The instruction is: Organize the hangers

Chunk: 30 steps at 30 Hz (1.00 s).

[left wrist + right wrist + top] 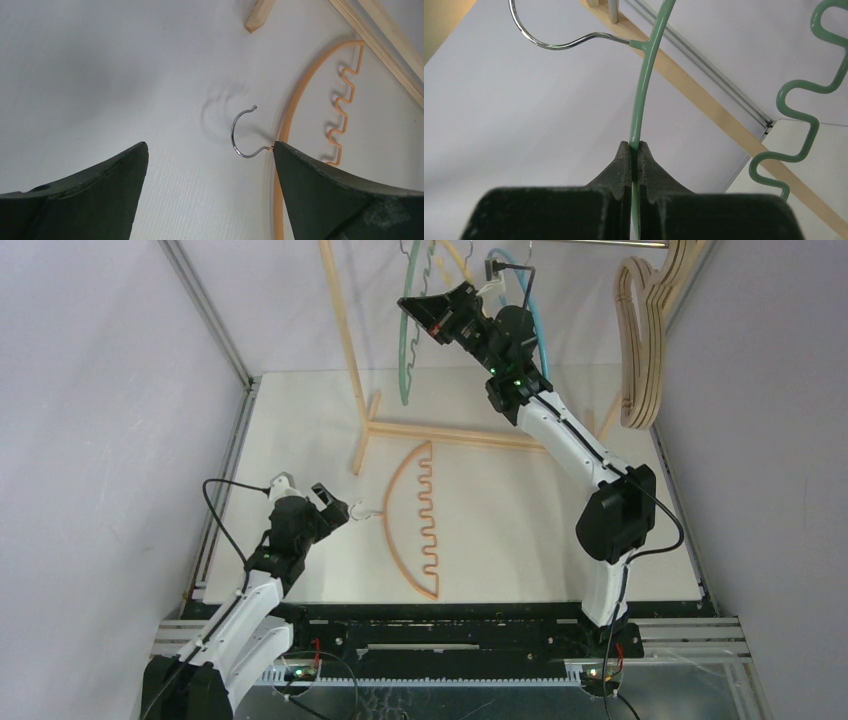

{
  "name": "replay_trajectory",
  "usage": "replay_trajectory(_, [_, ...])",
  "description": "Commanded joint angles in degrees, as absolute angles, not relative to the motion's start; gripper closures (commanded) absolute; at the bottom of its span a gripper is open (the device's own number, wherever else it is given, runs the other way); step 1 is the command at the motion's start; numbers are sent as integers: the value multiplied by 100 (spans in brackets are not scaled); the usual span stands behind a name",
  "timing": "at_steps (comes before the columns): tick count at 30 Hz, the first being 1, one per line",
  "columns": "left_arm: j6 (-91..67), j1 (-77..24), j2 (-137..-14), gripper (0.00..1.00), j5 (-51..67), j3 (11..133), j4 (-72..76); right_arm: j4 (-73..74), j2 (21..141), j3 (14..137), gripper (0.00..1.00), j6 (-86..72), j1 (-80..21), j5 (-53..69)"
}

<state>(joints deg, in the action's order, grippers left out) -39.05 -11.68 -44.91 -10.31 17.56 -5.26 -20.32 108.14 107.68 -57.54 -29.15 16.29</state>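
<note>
An orange hanger (398, 530) with a wavy inner edge lies flat on the white table, its metal hook (366, 512) pointing left. My left gripper (340, 504) is open just left of that hook. In the left wrist view the hook (242, 136) lies between my open jaws (209, 146), and the right fingertip (281, 150) meets the orange hanger (288, 115) where the hook joins it. My right gripper (408, 308) is raised high by the rack and is shut on a green hanger (404, 360). In the right wrist view the pads (634, 148) pinch its thin arch (644, 95) below the hook (549, 44).
The pale wooden A-frame rack (347, 350) stands at the back, its base bar (450, 434) lying across the table. A teal hanger (537, 335) hangs behind my right wrist. Several wooden loop hangers (640, 340) hang at the top right. Grey walls close both sides.
</note>
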Motion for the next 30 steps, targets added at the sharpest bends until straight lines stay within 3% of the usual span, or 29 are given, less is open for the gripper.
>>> replay_trajectory(1, [-3876,-1118,-4481,1,-1062,1872,-371,-2359,10820,11221,100,-5335,-3058,2115])
replay_trajectory(20, [-3731,-1119,-4514,1,-1070,1870,-360,-1682,11217,11783,100,-4857,-3240,1889])
replay_trajectory(30, [-3737,-1116,-4512,0,-1038,1872,-354,-2285,9738,9611,100,-4056,-3341,-201])
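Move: The green hanger is still pinched in the right hand; the bare left stretch of the rack's rod that it is meant for lies some 9 cm above and about 4 cm ahead of this hand, neither left nor right. The yellow hanger hangs roughly 11 cm to the right and 5 cm ahead, the blue hanger about 22 cm right and 2 cm ahead. From the left hand, that rod stretch is some 23 cm ahead, 17 cm right and 50 cm up. Keeping its pinch on the green hanger beside the hook, the right hand first edges left about 4 cm with a short dip back and out again, then sinks ever faster while swinging back to the right, ending about 6 cm lower, away from the rod. The wrist turns slightly counter-clockwise, then back clockwise, its left side tipping down some 10 degrees; the fingers stay shut. ##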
